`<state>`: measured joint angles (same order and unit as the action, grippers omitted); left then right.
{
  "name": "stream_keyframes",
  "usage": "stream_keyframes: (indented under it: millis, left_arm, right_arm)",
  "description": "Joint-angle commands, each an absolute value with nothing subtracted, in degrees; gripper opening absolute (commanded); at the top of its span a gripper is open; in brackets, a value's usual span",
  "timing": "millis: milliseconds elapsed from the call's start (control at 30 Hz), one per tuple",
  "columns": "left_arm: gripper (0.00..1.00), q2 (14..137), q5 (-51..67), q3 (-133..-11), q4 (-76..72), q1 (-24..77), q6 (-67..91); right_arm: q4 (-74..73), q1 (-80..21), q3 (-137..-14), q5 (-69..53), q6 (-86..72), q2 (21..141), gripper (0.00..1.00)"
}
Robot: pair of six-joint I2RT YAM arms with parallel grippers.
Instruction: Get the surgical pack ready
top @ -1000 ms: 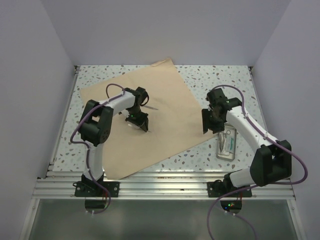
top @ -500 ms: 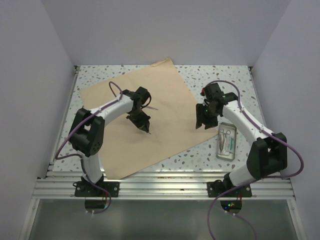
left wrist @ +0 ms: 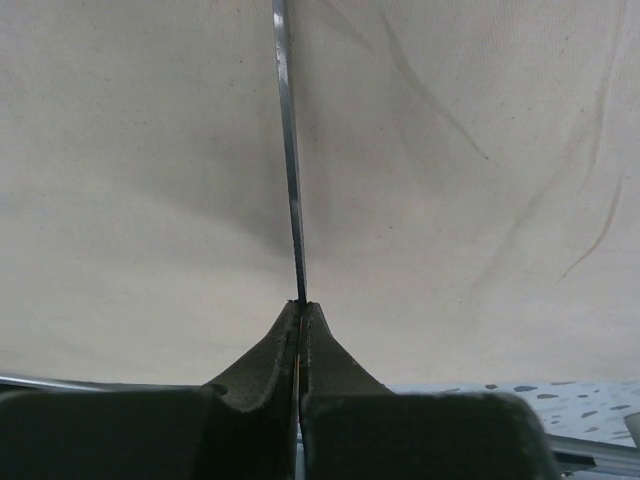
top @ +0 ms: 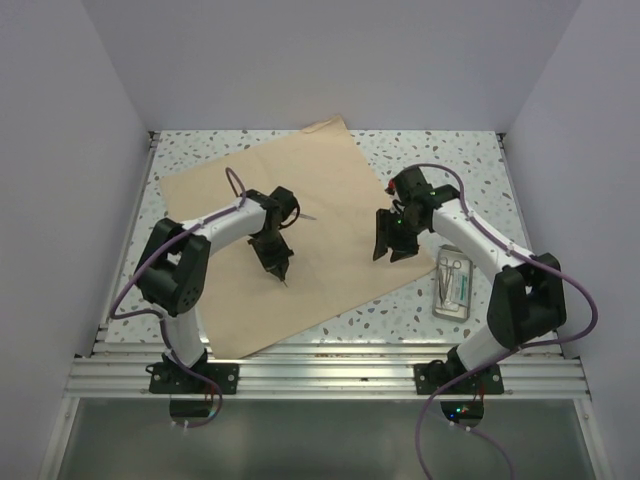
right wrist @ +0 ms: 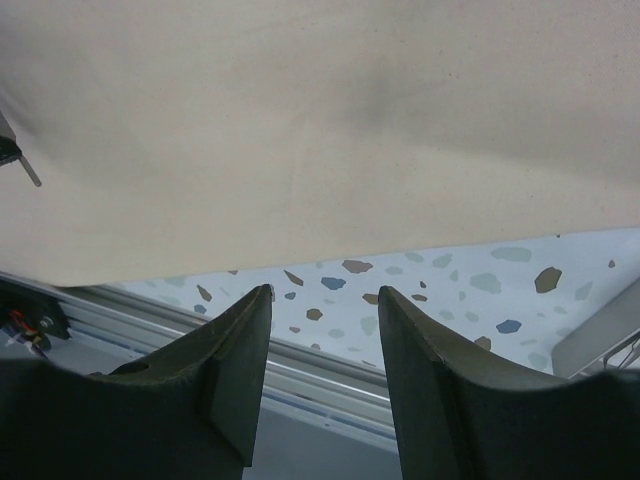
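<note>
The surgical pack is a wide, flat tan wrapping sheet (top: 330,190) spread over the table's middle and left; it also fills the left wrist view (left wrist: 450,200) and the top of the right wrist view (right wrist: 320,110). My left gripper (top: 278,262) hangs over the sheet's centre, shut on a thin steel instrument (left wrist: 290,170) that sticks straight out from the fingertips (left wrist: 301,305). My right gripper (top: 388,243) hovers over the sheet's right edge, open and holding nothing (right wrist: 322,292).
A small grey metal tray (top: 453,283) holding steel instruments lies on the speckled table (top: 450,160) to the right of the sheet. An aluminium rail (top: 330,375) runs along the near edge. Grey walls close in the left, back and right.
My left gripper has shut on the thin instrument and moved slightly toward the near edge. My right gripper has swung left from beside the tray to the sheet's right edge.
</note>
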<state>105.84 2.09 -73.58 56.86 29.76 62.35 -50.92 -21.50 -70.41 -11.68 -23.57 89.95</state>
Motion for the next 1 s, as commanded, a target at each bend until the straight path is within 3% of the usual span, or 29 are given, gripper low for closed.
stream_keyframes:
  millis: [0, 467, 767, 967]
  left_arm:
    - [0.00, 105.3, -1.3, -73.2, 57.5, 30.0, 58.5]
    - [0.00, 105.7, -4.0, -73.8, 55.8, 29.9, 54.1]
    - [0.00, 100.6, -0.3, -72.0, 54.1, 30.0, 51.0]
    - [0.00, 96.7, 1.5, -68.8, 53.9, 30.0, 49.7]
  right_arm:
    - [-50.2, -21.8, -72.2, -12.9, -24.4, 90.1, 0.51]
    - [-48.9, -22.1, -70.8, -16.0, -24.5, 90.5, 0.51]
    - [-28.3, -27.4, -72.5, -33.1, -41.5, 100.5, 0.53]
    - [-21.4, -33.6, -78.3, -34.7, -48.9, 109.3, 0.55]
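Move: The scalpel, held near one end in the left fingers with its long part pointing forward, has its middle about 24 cm left of the right hand, level with it fore-and-aft and some 6 cm lower. The tray is 15 cm right of the right hand, 6 cm back and 9 cm below. From the left hand the right gripper is about 24 cm right, 2 cm ahead and 6 cm up; the scissors lie 13 cm ahead, 2 cm right, 3 cm lower. The scalpel stays pinched in the shut left fingers, which ease left 1–2 cm, dip slightly, then rise while turning about 10 degrees clockwise. After a short wait the right hand sweeps left towards the scalpel, about 14 cm and speeding up, sinking a little as its half-open fingers tilt to point farther left; no touch yet. ##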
